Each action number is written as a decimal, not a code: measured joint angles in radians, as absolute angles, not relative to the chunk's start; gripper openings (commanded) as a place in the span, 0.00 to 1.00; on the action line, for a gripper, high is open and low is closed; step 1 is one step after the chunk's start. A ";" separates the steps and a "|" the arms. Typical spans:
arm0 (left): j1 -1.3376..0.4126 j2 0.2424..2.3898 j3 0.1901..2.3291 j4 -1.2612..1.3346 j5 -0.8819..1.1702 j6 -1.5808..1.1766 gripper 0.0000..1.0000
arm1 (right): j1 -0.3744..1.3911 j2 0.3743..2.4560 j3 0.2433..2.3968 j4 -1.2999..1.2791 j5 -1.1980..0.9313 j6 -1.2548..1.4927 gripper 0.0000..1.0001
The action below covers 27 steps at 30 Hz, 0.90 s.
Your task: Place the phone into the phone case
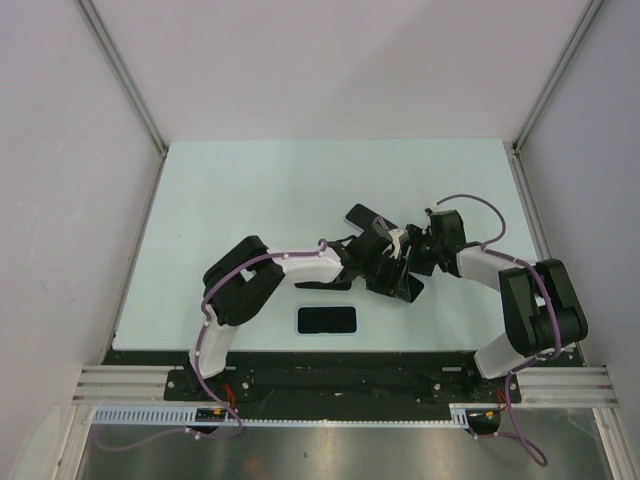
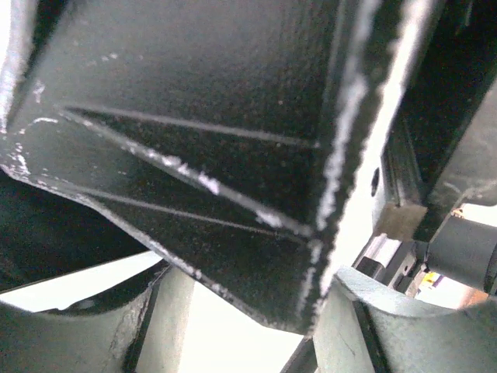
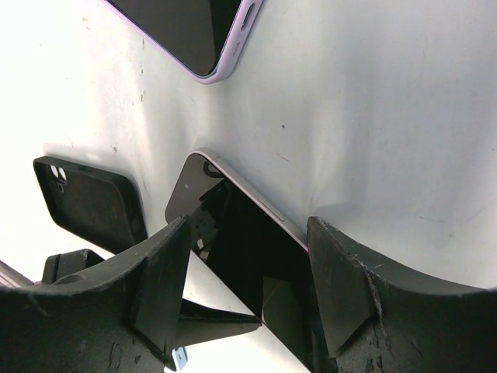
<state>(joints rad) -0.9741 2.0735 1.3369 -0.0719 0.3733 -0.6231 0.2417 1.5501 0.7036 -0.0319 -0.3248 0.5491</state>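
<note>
In the right wrist view the phone point(image 3: 248, 256), glossy black with a lilac rim, lies between the fingers of my right gripper point(image 3: 248, 233), which is part open. A black phone case point(image 3: 89, 203) with a camera cut-out lies flat to its left. My two grippers meet at mid table, left gripper point(image 1: 385, 262) against right gripper point(image 1: 403, 248), over a dark slab point(image 1: 402, 285). A matte black faceted surface point(image 2: 202, 140) with scuffed edges fills the left wrist view. Its corner hangs between the fingers of my left gripper point(image 2: 252, 307); whether they grip it is unclear.
A second lilac-rimmed phone point(image 3: 194, 31) lies beyond the first one. A black rounded slab point(image 1: 325, 320) lies flat near the table's front edge, and another black slab point(image 1: 362, 217) sits tilted behind the grippers. The pale table point(image 1: 250, 190) is walled at the left, right and back.
</note>
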 measured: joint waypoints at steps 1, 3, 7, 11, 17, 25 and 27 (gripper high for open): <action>-0.974 2.072 1.337 -0.072 0.371 -0.624 0.63 | 0.242 1.550 0.705 -0.034 -0.324 0.549 0.68; -0.974 2.064 1.332 -0.071 0.366 -0.621 0.66 | 0.241 1.550 0.708 -0.039 -0.325 0.543 0.67; -0.988 2.004 1.266 -0.061 0.331 -0.579 0.76 | 0.231 1.531 0.709 -0.096 -0.348 0.536 0.68; -0.986 1.869 1.176 -0.064 0.297 -0.529 0.81 | 0.181 1.448 0.701 -0.206 -0.373 0.525 0.68; -0.864 1.698 1.096 -0.032 0.329 -0.500 0.82 | 0.064 1.214 0.701 -0.345 -0.388 0.501 0.70; -0.643 1.697 1.026 -0.028 0.435 -0.497 0.83 | -0.056 1.069 0.574 -0.442 -0.450 0.495 0.69; -0.620 1.702 1.022 -0.030 0.457 -0.497 0.83 | -0.046 1.067 0.538 -0.466 -0.467 0.509 0.69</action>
<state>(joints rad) -0.6205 1.7020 1.0222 -0.0299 0.4572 -0.4973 -0.0460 1.0672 0.5385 -0.4656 -0.4667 0.5087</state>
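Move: Just ahead of the left hand, about 3 cm farther out and 2 cm below, lies the middle of the bare phone; from the right hand it is some 4 cm back and 2 cm left, equally low. The empty black phone case lies about 19 cm left of the left hand and 5 cm ahead; the purple phone stands 21 cm ahead and 6 cm left of that hand, the light-blue phone 7 cm back and 18 cm left. Parting from the phone on both sides, the left hand rises steeply, then swings about 14 cm left and 8 cm forward towards the black case, easing lower at the end while its fingers open wider and it turns a little counter-clockwise. The right hand, its fingers staying open, lifts some 7 cm off to the right, then draws back and sinks again beside the phone's right end, roughly 9 cm farther back in all. ##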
